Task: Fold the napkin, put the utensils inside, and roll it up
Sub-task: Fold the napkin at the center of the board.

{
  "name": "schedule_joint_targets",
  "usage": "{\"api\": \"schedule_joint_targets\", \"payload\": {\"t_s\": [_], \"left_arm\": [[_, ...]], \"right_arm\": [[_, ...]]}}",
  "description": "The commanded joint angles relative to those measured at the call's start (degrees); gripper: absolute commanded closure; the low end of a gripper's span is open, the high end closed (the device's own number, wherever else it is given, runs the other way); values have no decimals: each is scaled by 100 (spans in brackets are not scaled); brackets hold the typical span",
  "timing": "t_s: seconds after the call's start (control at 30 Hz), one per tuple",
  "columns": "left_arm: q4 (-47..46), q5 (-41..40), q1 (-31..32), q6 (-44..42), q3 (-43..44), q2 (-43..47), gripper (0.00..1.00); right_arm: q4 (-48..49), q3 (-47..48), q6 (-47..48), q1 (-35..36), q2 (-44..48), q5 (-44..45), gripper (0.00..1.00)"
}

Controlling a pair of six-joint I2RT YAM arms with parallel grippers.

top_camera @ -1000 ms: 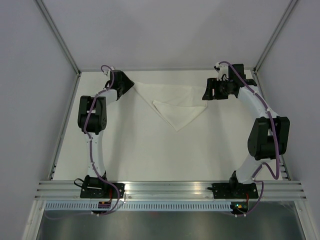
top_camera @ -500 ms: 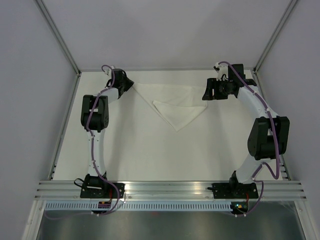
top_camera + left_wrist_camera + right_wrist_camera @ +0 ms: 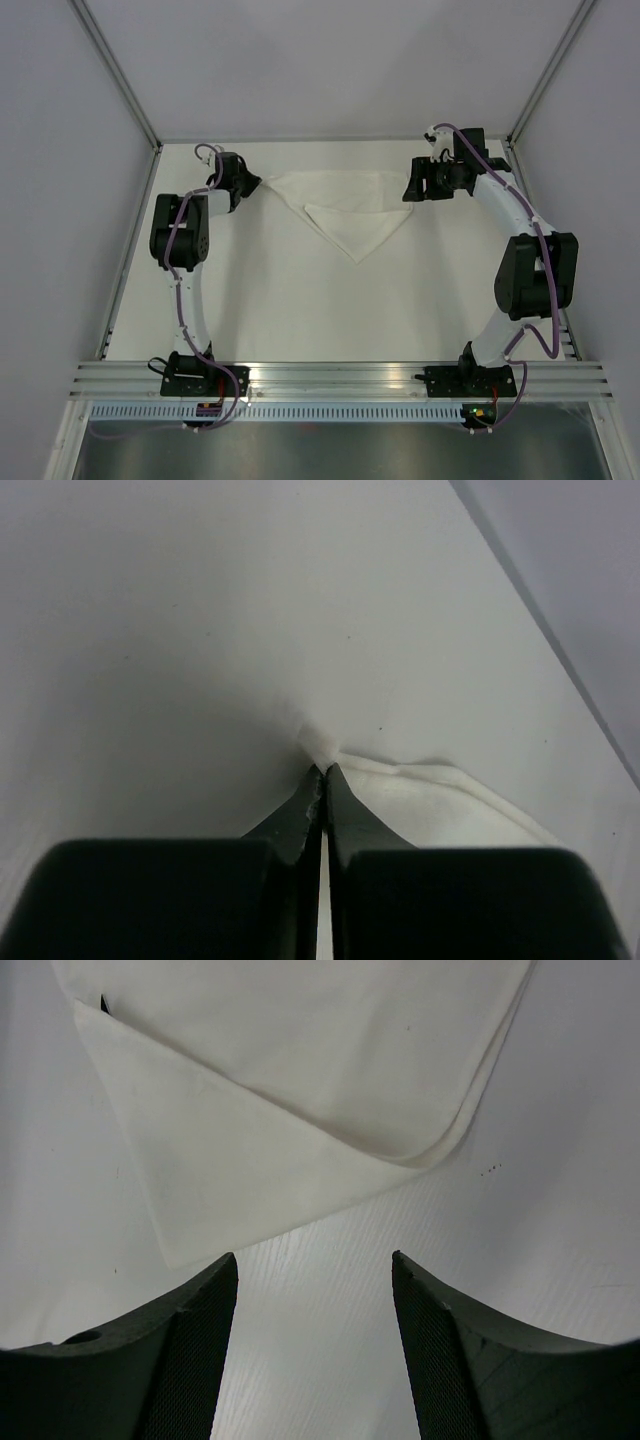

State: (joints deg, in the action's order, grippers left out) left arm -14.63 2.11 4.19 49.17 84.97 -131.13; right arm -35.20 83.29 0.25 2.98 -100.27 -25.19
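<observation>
The white napkin (image 3: 335, 192) lies folded in a triangle at the back of the table, its point toward the arms and a smaller flap on top. My left gripper (image 3: 256, 183) is shut on the napkin's left corner; in the left wrist view the jaws (image 3: 322, 772) pinch the cloth tip, and the rest of the napkin (image 3: 440, 802) bunches to the right. My right gripper (image 3: 408, 190) stands open just off the right corner. Its fingers (image 3: 315, 1265) hold nothing, with the layered napkin (image 3: 300, 1070) ahead of them. The utensils are hidden.
The white table (image 3: 300, 300) is closed in by grey walls with metal frame posts at the back corners. An aluminium rail (image 3: 340, 378) carrying both arm bases runs along the near edge. A tiny dark speck (image 3: 104, 1004) shows at the napkin's fold.
My left gripper has closed on the napkin's left corner, and its arm has swung a little to the left. The right arm has barely moved.
</observation>
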Motion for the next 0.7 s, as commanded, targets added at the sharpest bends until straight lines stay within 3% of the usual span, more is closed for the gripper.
{"api": "schedule_joint_targets", "payload": {"t_s": [0.0,0.3,0.5,0.67], "left_arm": [[-259,53,-155,128,-506,552,98],[-1029,219,-348,-73,-1377,1151,98],[-2638,1335,-313,-162,-1729,1283,98],[-3396,2205,-138,-100,-1791,1406,98]], "right_arm": [[-83,206,80,71,-80,67,31],[-145,223,142,211,-107,102,32],[-189,258,186,299,-142,111,32],[-215,293,212,405,-204,181,32]]}}
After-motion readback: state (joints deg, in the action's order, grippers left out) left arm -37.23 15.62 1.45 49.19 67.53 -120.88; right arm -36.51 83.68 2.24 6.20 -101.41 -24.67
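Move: My left hand already pinches the napkin's far left corner, close above the board. The middle of the folded napkin lies about 23 cm to its right and 8 cm back, a couple of centimetres lower; the flap's tip is some 13 cm right and 8 back, the napkin's near point 26 right and 24 back. From my open right hand, the napkin's middle is roughly 10 cm ahead, 18 left and 14 below. With the corner still pinched, my left hand draws it about 4 cm back and 3 cm left, close over the board, then turns round: up some 6 cm while swinging about 4 cm right, fingertips tipping up about 15 degrees and the wrist turning slightly clockwise. My right hand, open and empty, drifts 2 cm left and sinks a little. ##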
